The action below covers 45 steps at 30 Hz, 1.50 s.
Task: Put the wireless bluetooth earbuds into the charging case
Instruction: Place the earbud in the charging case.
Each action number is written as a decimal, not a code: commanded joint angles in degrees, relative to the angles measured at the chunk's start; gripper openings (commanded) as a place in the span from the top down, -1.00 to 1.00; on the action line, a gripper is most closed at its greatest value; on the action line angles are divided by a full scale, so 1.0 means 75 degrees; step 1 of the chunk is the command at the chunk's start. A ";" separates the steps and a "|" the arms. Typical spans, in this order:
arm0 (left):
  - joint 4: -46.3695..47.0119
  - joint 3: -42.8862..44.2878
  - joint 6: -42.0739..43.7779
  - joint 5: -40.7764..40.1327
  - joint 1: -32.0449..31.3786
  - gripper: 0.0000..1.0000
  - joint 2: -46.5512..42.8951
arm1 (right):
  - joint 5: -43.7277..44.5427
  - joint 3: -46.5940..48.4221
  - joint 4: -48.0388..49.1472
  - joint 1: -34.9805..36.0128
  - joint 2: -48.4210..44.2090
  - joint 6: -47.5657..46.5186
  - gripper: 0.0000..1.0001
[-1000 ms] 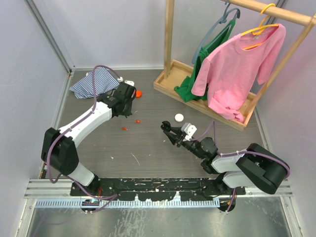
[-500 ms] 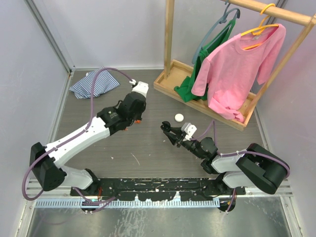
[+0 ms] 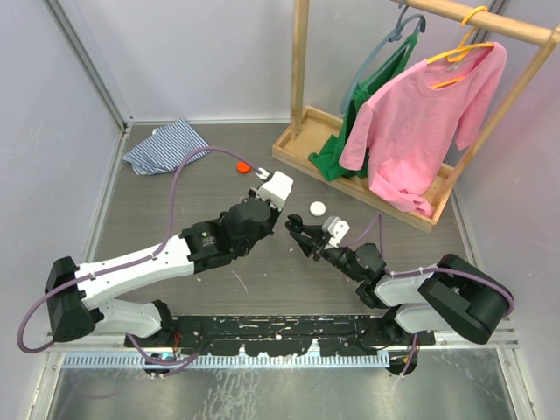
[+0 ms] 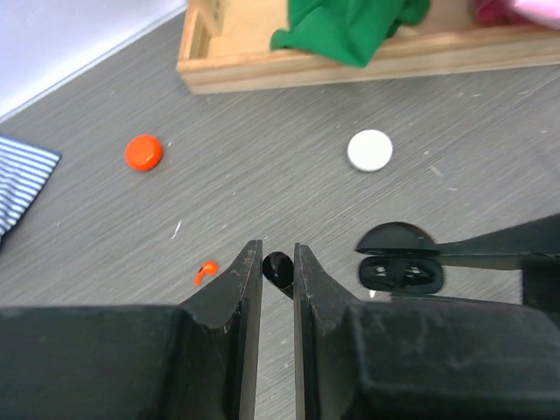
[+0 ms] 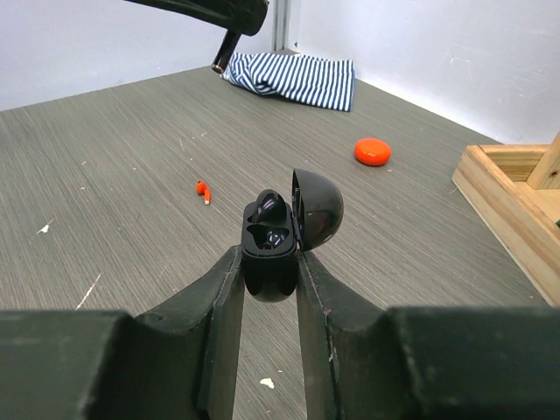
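My left gripper point(image 4: 278, 262) is shut on a small black earbud point(image 4: 278, 269), pinched at the fingertips above the table. To its right, the black charging case point(image 4: 400, 264) hangs with its lid open. My right gripper point(image 5: 269, 262) is shut on that case point(image 5: 271, 249), its round lid point(image 5: 317, 208) tipped back; a dark shape sits in the far slot. A tiny red-orange earbud piece point(image 4: 206, 271) lies on the table left of my left fingers. From above, the case point(image 3: 302, 234) is just right of the left wrist.
An orange puck point(image 3: 243, 165) and a white puck point(image 3: 317, 208) lie on the grey table. A striped cloth point(image 3: 166, 144) is at the back left. A wooden clothes rack's base point(image 3: 302, 150), with green and pink shirts point(image 3: 429, 122), stands at the back right.
The left arm has swung from the back left toward the middle, ending beside the case with the black earbud in its jaws. The right arm and case have stayed still.
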 commanded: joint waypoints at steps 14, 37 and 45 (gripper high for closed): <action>0.3016 -0.0924 0.0844 0.0325 -0.0859 0.68 -0.0044 | 0.0272 0.0170 0.0648 -0.0012 -0.0244 0.0277 0.74; 0.3650 -0.1185 0.1122 0.0253 -0.1002 0.68 0.0594 | 0.0272 0.0117 0.0788 -0.0006 -0.0209 0.0294 0.74; 0.3737 -0.1239 0.1211 0.0170 -0.1024 0.68 0.0702 | 0.0284 0.0116 0.0815 -0.0014 -0.0210 0.0294 0.74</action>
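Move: The open charging case, held up in the right fingertips, lies about 8 cm to the left gripper's right, 1 cm back and some 5 cm below it. Down on the table, roughly 20 cm lower than the left gripper, the white puck is 7 cm ahead and 14 cm right, and an orange bit is 4 cm ahead and 5 cm left. From the right hand, the case is about 1 cm ahead, 1 cm left and 1 cm up. Bring the left gripper, still pinching the black earbud, about 7 cm right and 3 cm back towards the open case. Keep it nearly level until over the case, then sink some 2.5 cm onto its open top, easing right more slowly. Swing the wrist roughly 10 degrees clockwise, fingertips slightly up; keep the case held almost still with the right hand. ##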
